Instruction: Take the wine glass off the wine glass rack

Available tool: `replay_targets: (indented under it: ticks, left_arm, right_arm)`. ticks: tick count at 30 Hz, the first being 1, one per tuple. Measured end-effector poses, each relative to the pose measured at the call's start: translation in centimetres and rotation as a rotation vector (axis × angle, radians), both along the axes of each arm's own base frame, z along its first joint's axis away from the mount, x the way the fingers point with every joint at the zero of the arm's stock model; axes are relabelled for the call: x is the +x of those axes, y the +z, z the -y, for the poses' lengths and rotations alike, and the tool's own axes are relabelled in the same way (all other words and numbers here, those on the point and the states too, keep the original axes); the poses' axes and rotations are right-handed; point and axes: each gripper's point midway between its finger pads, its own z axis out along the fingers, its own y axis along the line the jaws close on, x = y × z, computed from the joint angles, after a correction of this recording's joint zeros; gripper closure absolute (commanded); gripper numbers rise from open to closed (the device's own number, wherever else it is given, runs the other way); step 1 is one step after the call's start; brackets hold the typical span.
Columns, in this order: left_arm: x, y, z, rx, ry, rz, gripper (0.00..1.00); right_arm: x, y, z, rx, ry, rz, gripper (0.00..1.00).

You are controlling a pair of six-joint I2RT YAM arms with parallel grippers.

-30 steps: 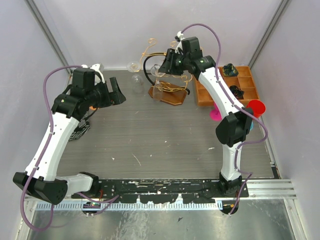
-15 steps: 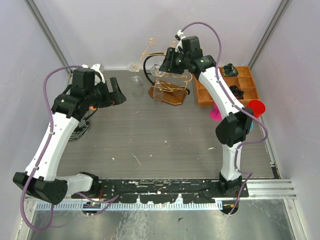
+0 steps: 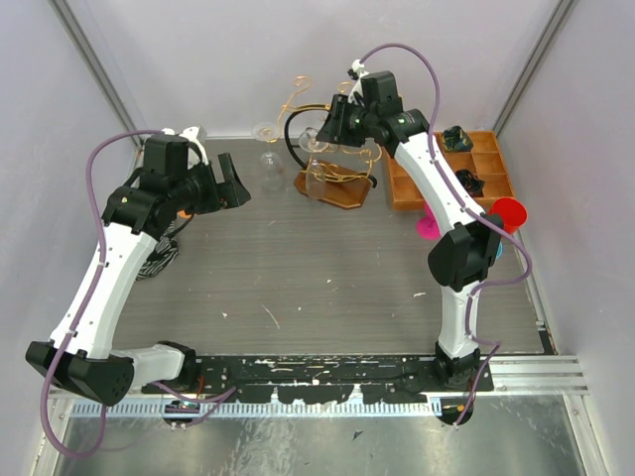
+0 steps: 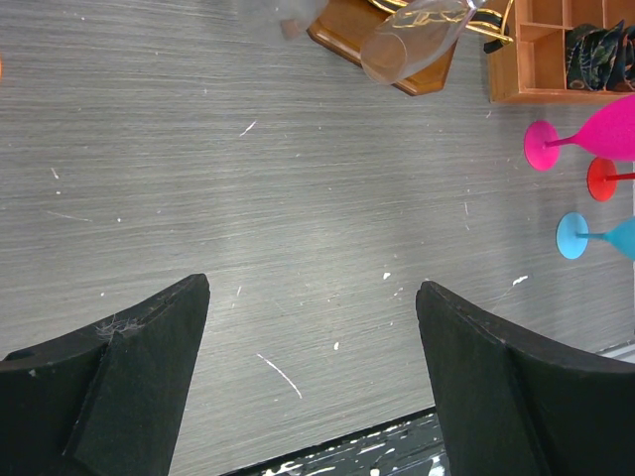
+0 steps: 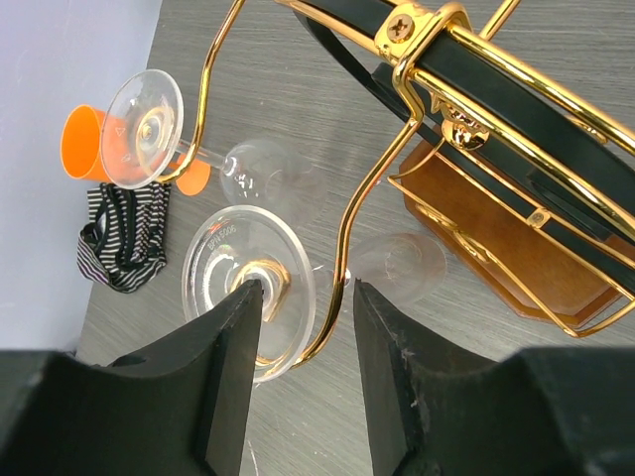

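The wine glass rack (image 3: 342, 191), gold curly wire on a brown wooden base, stands at the back middle of the table. A clear wine glass (image 3: 317, 178) hangs from one of its scrolled arms (image 5: 367, 188), with its round foot (image 5: 213, 263) facing my right wrist camera. My right gripper (image 5: 308, 290) is partly open. Its fingers straddle that wire arm and the right half of the foot, and I see no pad pressing on the glass. A second wine glass (image 5: 142, 114) hangs further left. My left gripper (image 4: 313, 288) hovers wide open over bare table, empty, left of the rack.
An orange compartmented tray (image 3: 451, 169) sits right of the rack, with pink (image 3: 427, 226), red (image 3: 508, 211) and blue plastic glasses in front of it. A striped cloth (image 5: 119, 238) and an orange cup (image 5: 79, 139) lie at the left wall.
Almost nothing: my right gripper has shifted a touch at the rack arm, and the left arm has stayed still.
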Motion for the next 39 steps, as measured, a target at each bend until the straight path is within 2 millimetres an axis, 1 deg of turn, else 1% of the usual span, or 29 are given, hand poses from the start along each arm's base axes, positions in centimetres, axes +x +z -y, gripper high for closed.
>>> replay_targets:
  ticks: [5, 12, 15, 20, 21, 26, 28, 39]
  left_arm:
    - [0.0, 0.0, 0.0, -0.001, -0.002, 0.000, 0.07]
    - [0.0, -0.1, 0.0, 0.000, -0.002, -0.004, 0.07]
    - [0.0, -0.1, 0.0, -0.001, -0.002, -0.004, 0.07]
    - [0.0, -0.1, 0.0, 0.000, -0.002, -0.004, 0.07]
    - [0.0, -0.1, 0.0, 0.000, -0.002, -0.004, 0.07]
    - [0.0, -0.1, 0.0, -0.001, -0.002, -0.004, 0.07]
    - [-0.1, -0.2, 0.1, -0.002, -0.003, -0.005, 0.07]
    - [-0.1, -0.3, 0.1, -0.001, -0.005, -0.008, 0.07]
  right_arm:
    - [0.0, 0.0, 0.0, 0.000, 0.001, 0.000, 0.56]
    - [-0.1, 0.0, -0.1, 0.002, 0.009, 0.001, 0.57]
    - [-0.1, 0.0, -0.1, 0.000, 0.010, 0.002, 0.61]
    - [-0.1, 0.0, 0.0, -0.005, 0.014, 0.006, 0.61]
    - [-0.1, 0.0, 0.0, -0.005, 0.015, 0.008, 0.63]
    - [0.0, 0.0, 0.2, -0.010, 0.015, 0.012, 0.79]
    - [0.1, 0.1, 0.3, -0.008, 0.014, 0.014, 0.82]
    - [-0.3, 1.1, -0.3, 0.027, 0.049, 0.027, 0.88]
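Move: The right hand is level with the foot of the upside-down clear wine glass on the rack. That foot's right-hand rim is already between the parted fingers, and the glass's middle lies about 3 cm left, 1 cm back and 9 cm below. A second clear glass hangs some 12 cm left, 2 cm ahead and 9 cm below; the wooden rack base sits roughly 4 cm ahead, 3 cm right and 27 cm below. From the left hand, the first glass is about 15 cm ahead, 16 cm right and 9 cm below. The right hand stays almost in place beside the gold hook while its fingers close from about half open to nearly shut, slowly at first and then quickly, pinching the near rim of the clear wine glass's foot between the fingertips. As the grip closes the hand shifts a fraction to its right and back again, then rises about 1 cm with only a slight turn of the wrist, beginning to draw the foot up from the hook. ##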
